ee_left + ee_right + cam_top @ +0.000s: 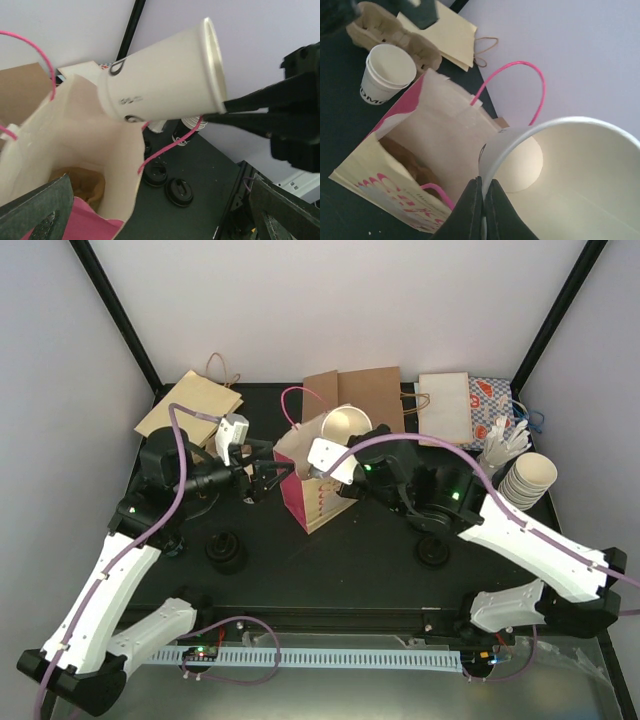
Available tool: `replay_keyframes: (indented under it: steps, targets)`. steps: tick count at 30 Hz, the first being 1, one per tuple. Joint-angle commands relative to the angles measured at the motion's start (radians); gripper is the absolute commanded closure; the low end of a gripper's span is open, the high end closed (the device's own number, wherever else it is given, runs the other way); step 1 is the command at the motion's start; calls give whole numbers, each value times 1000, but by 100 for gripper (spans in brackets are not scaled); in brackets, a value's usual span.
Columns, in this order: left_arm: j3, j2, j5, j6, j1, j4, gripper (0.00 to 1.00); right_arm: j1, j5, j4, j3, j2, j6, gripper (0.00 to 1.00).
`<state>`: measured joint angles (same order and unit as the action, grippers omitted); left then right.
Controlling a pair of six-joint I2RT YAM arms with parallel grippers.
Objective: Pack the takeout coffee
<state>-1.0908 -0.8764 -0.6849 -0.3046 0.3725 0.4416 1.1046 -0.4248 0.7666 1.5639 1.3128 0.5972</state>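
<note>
The takeout coffee (345,423) is a white paper cup with dark print low on its side. It hangs tilted over the open mouth of the pink paper bag (315,502). My right gripper (484,189) is shut on the cup (580,170), pinching its rolled rim, with the bag (435,130) just below. From the left wrist view the cup (160,82) points base-first into the bag (75,135), and the right gripper's fingertips (227,106) clamp its rim. My left gripper (160,217) is open at the bag's left side, holding nothing.
Black lids (225,548) (433,550) lie on the dark table. A stack of nested cups (525,480) stands at the right. Paper bags (365,395) (190,405) lie along the back. Another small cup (387,72) stands by a cardboard carrier (395,35).
</note>
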Motion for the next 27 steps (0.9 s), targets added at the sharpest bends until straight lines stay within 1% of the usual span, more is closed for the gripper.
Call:
replay_keyframes:
  steps: [1,7,14,16,18,20,22,25,27]
  targets:
    - [-41,7,27,29,-3,49,1,-3,-61,-9,35,-74,-118,99]
    - [-34,25,76,53,-3,81,1,-3,-141,92,30,-186,-344,99]
    - [-11,37,120,61,-3,83,1,-3,-216,320,1,-334,-658,99]
    - [4,40,164,61,-3,106,1,-4,-179,406,-21,-356,-746,99]
    - [20,40,247,56,-3,151,1,-3,-121,487,-53,-357,-827,99]
    - [34,37,339,48,-3,199,1,-3,-34,526,-133,-353,-881,99]
    - [49,36,404,41,-4,232,1,-3,61,493,-232,-363,-891,99]
    - [80,44,467,24,-5,241,1,-3,159,368,-373,-379,-910,99]
    - [96,50,495,12,-6,254,1,-3,195,269,-461,-375,-915,99]
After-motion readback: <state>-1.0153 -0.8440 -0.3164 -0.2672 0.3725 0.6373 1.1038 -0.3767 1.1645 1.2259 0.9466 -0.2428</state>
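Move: The right hand, pinching a paper cup by its rim, hangs just above the bag's mouth, the bag's middle about 20 cm below, 3 cm left and 2 ahead. The bare table where it takes the cup lies some 13 cm right, 8 back and 36 down; a black lid sits 9 cm right and 4 back of that spot. From the left hand, the standing paper cups are about 10 cm left, 4 ahead, 30 below, the bag 11 right, 3 ahead, 20 below. Keeping its pinch on the paper cup's rim, the right hand swings the cup off to the right of the bag, rising 5 cm and going about 15 cm right while drawing back, then drops steeply towards the table beside the bag, fingers tipping down and turning clockwise. The left hand, open and empty, sinks about 7 cm and shifts left towards the standing cups, turning counter-clockwise. ##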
